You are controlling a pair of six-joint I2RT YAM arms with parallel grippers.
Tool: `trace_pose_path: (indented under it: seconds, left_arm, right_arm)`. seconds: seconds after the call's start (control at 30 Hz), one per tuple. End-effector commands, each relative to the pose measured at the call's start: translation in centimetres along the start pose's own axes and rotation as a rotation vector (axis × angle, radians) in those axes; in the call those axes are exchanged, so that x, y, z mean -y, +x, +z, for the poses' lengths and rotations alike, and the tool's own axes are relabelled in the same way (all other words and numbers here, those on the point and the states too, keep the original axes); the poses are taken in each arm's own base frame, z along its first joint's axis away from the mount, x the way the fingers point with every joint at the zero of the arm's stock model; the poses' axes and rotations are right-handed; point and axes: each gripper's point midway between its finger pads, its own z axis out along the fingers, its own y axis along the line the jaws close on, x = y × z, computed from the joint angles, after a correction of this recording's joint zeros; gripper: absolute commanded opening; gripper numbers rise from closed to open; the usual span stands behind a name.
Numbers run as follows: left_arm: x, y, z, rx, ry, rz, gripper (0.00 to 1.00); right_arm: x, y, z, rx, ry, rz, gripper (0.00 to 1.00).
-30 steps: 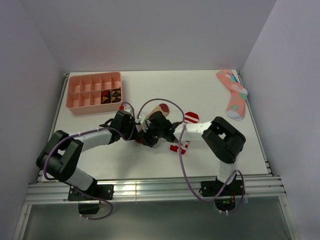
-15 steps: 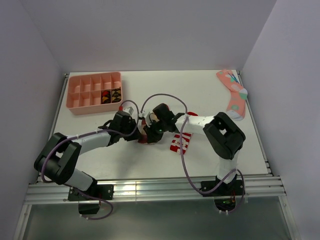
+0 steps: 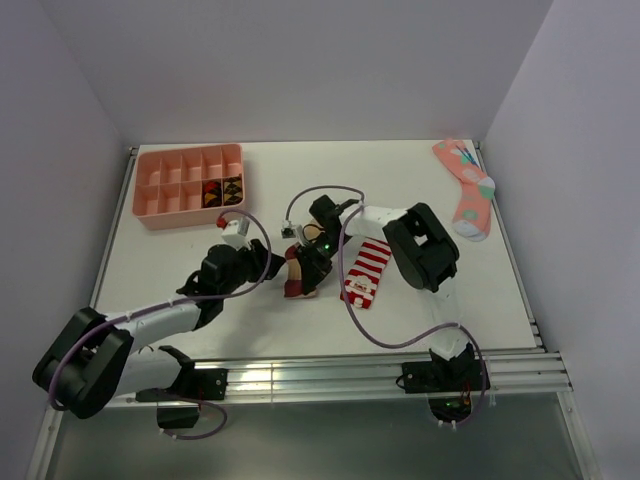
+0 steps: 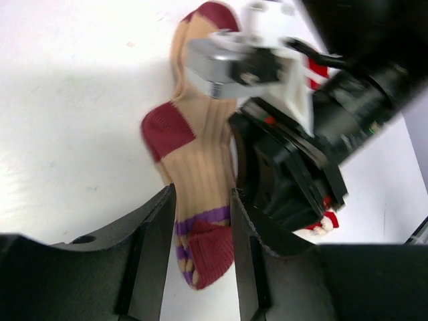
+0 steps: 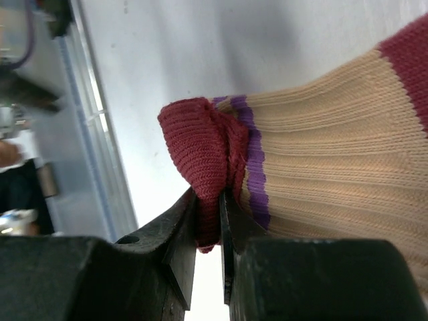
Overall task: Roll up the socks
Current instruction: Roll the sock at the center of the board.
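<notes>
The tan sock (image 4: 200,174) lies on the table with its dark red toe far from me and its purple-striped cuff folded over near the left gripper (image 4: 200,249). That gripper is open, raised clear of the cuff. My right gripper (image 5: 208,231) is shut on the dark red cuff fold of the tan sock (image 5: 321,167). From above, both grippers meet over the tan sock (image 3: 298,288) at mid table: left gripper (image 3: 268,268), right gripper (image 3: 305,272). The red-and-white striped sock (image 3: 366,272) lies flat just to the right.
A pink divided tray (image 3: 160,195) sits at the back left with small items in two cells. A pink patterned sock (image 3: 467,190) lies at the back right by the wall. The right arm's cable loops over the table beside the striped sock.
The left gripper has opened off the cuff and risen. The right gripper has closed on the cuff fold. The striped sock is now uncovered.
</notes>
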Motion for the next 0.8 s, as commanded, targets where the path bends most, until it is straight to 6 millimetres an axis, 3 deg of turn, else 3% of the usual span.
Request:
trace_pose_path:
  seconds: [0.0, 0.13, 0.43, 0.77]
  left_arm:
    - [2.9, -1.7, -0.4, 0.148, 0.160, 0.130, 0.44]
    - [4.0, -0.3, -0.7, 0.168, 0.233, 0.194, 0.44]
    - [6.5, 3.7, -0.6, 0.090, 0.397, 0.261, 0.47]
    - [6.9, 7.0, -0.2, 0.000, 0.429, 0.275, 0.49]
  right_arm:
    - [-1.1, 1.9, -0.4, -0.070, -0.096, 0.107, 0.22]
    - [-1.2, 1.5, -1.2, -0.070, -0.130, 0.129, 0.22]
    - [-0.8, 2.9, -1.8, -0.109, -0.176, 0.210, 0.23]
    - [0.2, 3.0, -2.1, -0.103, -0.169, 0.250, 0.23]
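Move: The burgundy cuff of the tan sock is pinched between the right fingers, at their tips. From the half-open left hand it lies about 6 cm back, 6 cm to the right and 7 cm down. The sock's burgundy heel is roughly 3 cm right of the left hand, 1 cm ahead and 9 cm below. From the right hand, the red-striped sock's middle sits some 13 cm right and 2 cm ahead, about 2 cm lower. Still pinching the folded burgundy cuff, the right hand drags it about 3 cm to the right and slightly back, low over the table, tipping some 20 degrees so its fingers point further back towards the base. The left hand follows to the cuff's end, travelling right and back and sinking about 3 cm, turning clockwise some 20 degrees with its fingers kept half open. ##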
